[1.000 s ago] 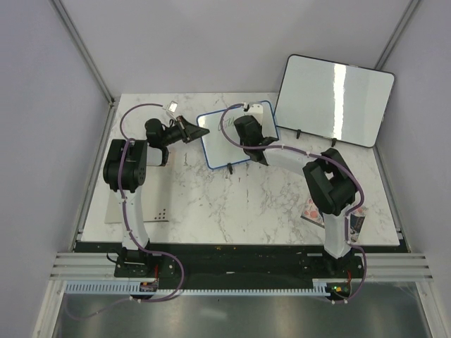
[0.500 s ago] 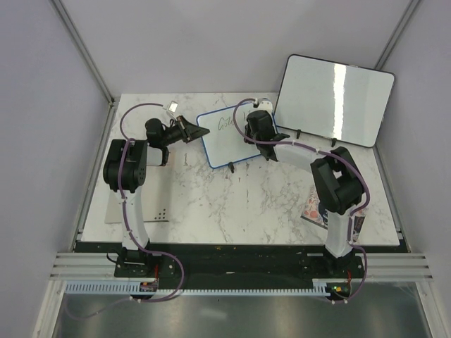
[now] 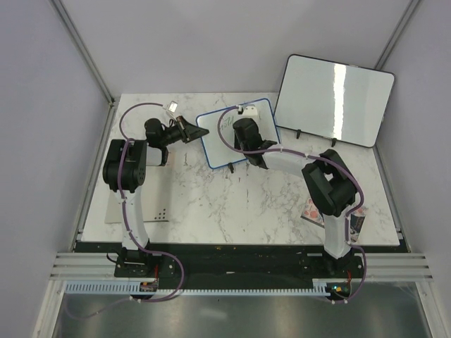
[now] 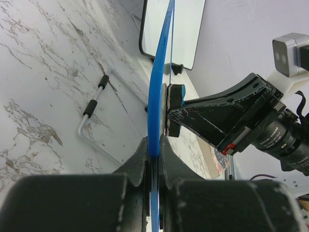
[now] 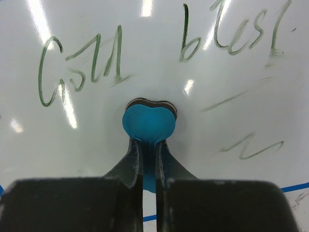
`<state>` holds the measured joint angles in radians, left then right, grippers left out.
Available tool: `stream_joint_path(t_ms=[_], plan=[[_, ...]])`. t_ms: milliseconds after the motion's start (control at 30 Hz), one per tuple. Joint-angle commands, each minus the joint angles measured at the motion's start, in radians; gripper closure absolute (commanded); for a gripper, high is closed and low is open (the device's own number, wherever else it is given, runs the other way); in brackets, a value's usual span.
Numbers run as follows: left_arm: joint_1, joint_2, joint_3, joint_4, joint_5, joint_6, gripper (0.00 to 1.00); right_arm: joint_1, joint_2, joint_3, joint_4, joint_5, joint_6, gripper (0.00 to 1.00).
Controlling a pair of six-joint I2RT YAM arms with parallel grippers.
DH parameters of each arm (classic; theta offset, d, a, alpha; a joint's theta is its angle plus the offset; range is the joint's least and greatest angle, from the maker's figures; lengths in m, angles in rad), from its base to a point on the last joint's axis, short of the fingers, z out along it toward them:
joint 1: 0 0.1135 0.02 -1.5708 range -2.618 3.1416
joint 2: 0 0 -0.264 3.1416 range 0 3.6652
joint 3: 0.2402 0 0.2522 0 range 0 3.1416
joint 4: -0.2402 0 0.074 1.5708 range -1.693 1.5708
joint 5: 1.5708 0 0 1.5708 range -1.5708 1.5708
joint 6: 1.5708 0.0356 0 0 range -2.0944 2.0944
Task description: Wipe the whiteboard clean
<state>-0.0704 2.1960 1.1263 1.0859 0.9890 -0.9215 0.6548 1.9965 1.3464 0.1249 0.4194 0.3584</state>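
Note:
The whiteboard (image 3: 217, 146) is small with a blue frame and stands tilted at the back middle of the table. My left gripper (image 3: 198, 129) is shut on its left edge; the left wrist view shows the blue frame (image 4: 159, 72) edge-on, clamped between the jaws (image 4: 154, 144). My right gripper (image 3: 244, 131) is over the board face, shut on a blue eraser (image 5: 148, 123) whose dark pad presses on the white surface (image 5: 231, 101). Green handwriting (image 5: 79, 67) sits above the eraser, with fainter strokes (image 5: 251, 147) to its right. The eraser (image 4: 176, 94) also shows against the board.
A larger blank whiteboard with a black frame (image 3: 331, 98) leans at the back right, close behind the small one. The small board's wire leg with black feet (image 4: 95, 103) rests on the marble. A pale sheet (image 3: 116, 210) lies front left and a colourful packet (image 3: 313, 210) front right.
The right gripper swept the eraser to the right and back across the board, then returned left to about where it was. The left gripper and the board stayed put.

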Motion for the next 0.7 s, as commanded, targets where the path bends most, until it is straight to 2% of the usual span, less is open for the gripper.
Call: stream_joint_path(t_ms=[0, 300, 667], plan=[[-0.046, -0.028, -0.019, -0.060, 0.149, 0.092, 0.98, -0.006, 0.076, -0.004, -0.093, -0.050, 0.013, 1.00], [-0.046, -0.032, -0.022, -0.064, 0.149, 0.095, 0.98, -0.230, 0.050, -0.095, -0.154, -0.007, 0.131, 1.00], [-0.045, -0.033, -0.022, -0.067, 0.148, 0.096, 0.98, -0.265, 0.022, -0.176, -0.217, 0.071, 0.217, 1.00]])
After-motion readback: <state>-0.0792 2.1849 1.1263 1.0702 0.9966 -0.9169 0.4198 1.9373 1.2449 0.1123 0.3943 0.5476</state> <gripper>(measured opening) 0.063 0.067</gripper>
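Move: Right of the right hand, which has the eraser on the middle of the whiteboard, a leftover squiggle lies about 7 cm away and 1 cm farther forward; a faint streak lies 5 cm right and 2 cm forward. "bles" sits some 6 cm right, 5 forward and 4 higher, "Gold" 5 left, 3 forward and 3 higher. The board's right edge is 15 cm right, 4 forward. From the left hand the squiggle is roughly 22 cm right, 2 forward. Sweeping right along the slanting board, below the "bles" writing, the right hand wipes the still tightly held eraser about 12 cm over the streak and squiggle towards the right edge, slow at first, then quick, easing off at the end. The wrist turns some 15 degrees clockwise as it goes, and the left hand keeps the board's left edge pinched, almost still. ##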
